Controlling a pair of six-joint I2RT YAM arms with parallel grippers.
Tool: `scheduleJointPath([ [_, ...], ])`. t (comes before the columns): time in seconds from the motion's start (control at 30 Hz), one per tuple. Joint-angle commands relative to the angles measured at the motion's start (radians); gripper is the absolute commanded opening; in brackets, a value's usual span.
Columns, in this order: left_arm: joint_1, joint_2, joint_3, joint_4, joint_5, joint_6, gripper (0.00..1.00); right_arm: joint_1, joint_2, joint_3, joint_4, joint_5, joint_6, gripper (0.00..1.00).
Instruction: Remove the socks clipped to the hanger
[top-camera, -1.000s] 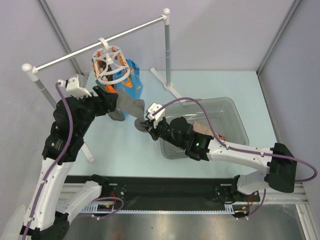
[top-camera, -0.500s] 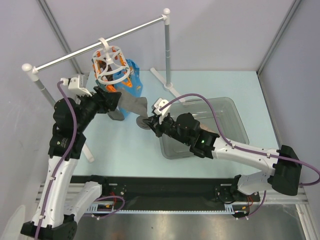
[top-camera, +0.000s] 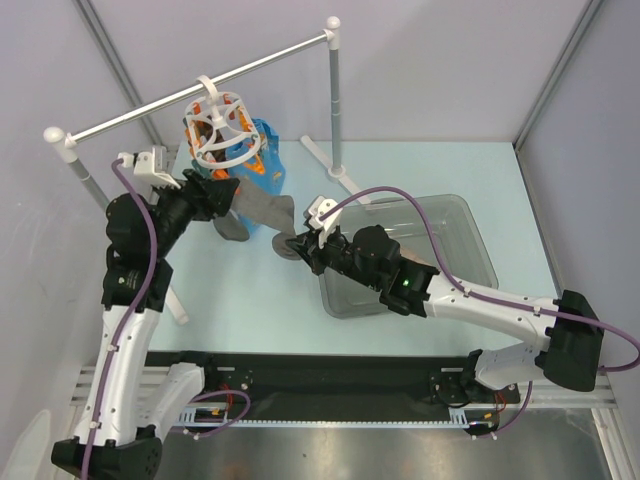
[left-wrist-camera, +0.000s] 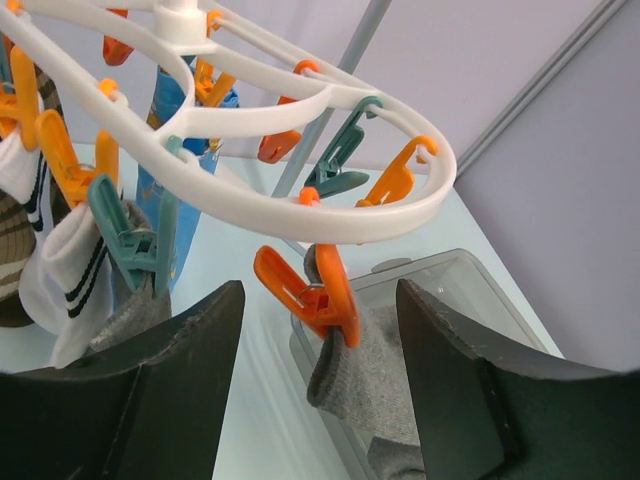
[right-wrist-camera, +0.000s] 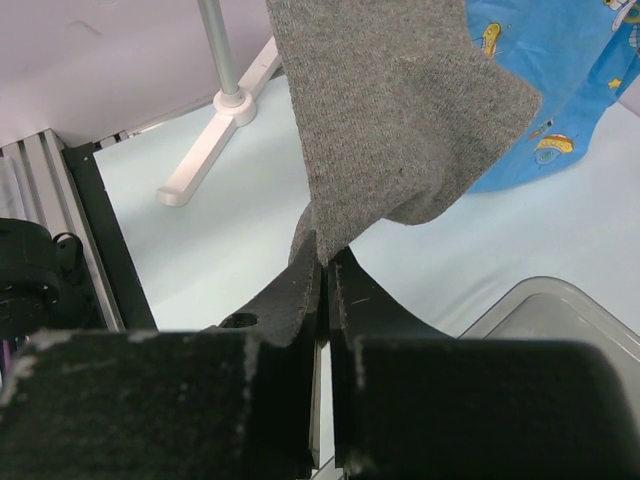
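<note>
The white ring hanger (top-camera: 218, 128) hangs from the rail, with orange and teal clips (left-wrist-camera: 318, 296). A grey sock (left-wrist-camera: 375, 372) hangs from an orange clip. My left gripper (left-wrist-camera: 318, 345) is open, its fingers on either side of that clip and sock top. My right gripper (right-wrist-camera: 327, 262) is shut on the grey sock's lower end (right-wrist-camera: 385, 120), seen stretched in the top view (top-camera: 268, 213). White striped socks (left-wrist-camera: 60, 260) and a brown sock (left-wrist-camera: 15, 255) hang at the left of the hanger. The blue printed cloth (top-camera: 258, 160) hangs behind.
A clear plastic bin (top-camera: 470, 225) sits at the right with a sock inside. The white rail on posts (top-camera: 200, 85) spans the back; one post (top-camera: 335, 110) stands near the bin. Grey walls enclose the table.
My left arm has shifted slightly toward the hanger. My right gripper moved very slightly with the grey sock, then held still.
</note>
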Motion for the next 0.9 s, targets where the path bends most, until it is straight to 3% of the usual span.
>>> scheduleJointPath([
  [0.0, 0.017, 0.006, 0.000, 0.077, 0.052, -0.016, 0.68, -0.003, -0.035, -0.001, 0.009, 0.001, -0.004, 0.00],
  [0.5, 0.032, 0.014, -0.031, 0.153, 0.057, -0.039, 0.59, -0.002, -0.040, -0.017, 0.014, 0.002, -0.001, 0.00],
  [0.63, 0.032, 0.012, -0.034, 0.169, 0.074, -0.045, 0.48, -0.003, -0.043, -0.021, 0.015, 0.002, 0.001, 0.00],
  [0.73, 0.032, 0.014, -0.033, 0.169, 0.075, -0.050, 0.27, -0.005, -0.044, -0.021, 0.015, 0.001, 0.001, 0.00],
  [0.87, 0.031, 0.017, -0.031, 0.160, 0.080, -0.057, 0.10, -0.006, -0.044, -0.023, 0.018, -0.001, 0.005, 0.00],
])
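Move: The orange clip holding the grey sock sits between the left hand's open fingers, about 2 cm ahead, 1 cm right and 1 cm up. From that hand, a green clip lies some 6 cm left and 4 cm ahead, 2 cm up, and the hanger ring's middle about 9 cm ahead, 2 cm left and 6 cm up. From the right hand, already pinching the sock, the orange clip is roughly 9 cm ahead, 13 cm left and 9 cm up. The left fingers shut on the two levers of the orange clip and squeeze them together, after the hand has edged roughly 1 cm forward and while it rises about 1 cm in all, its pointing hardly changed. The right hand stays practically in place, shut on the sock's other end, sinking barely half a centimetre. ##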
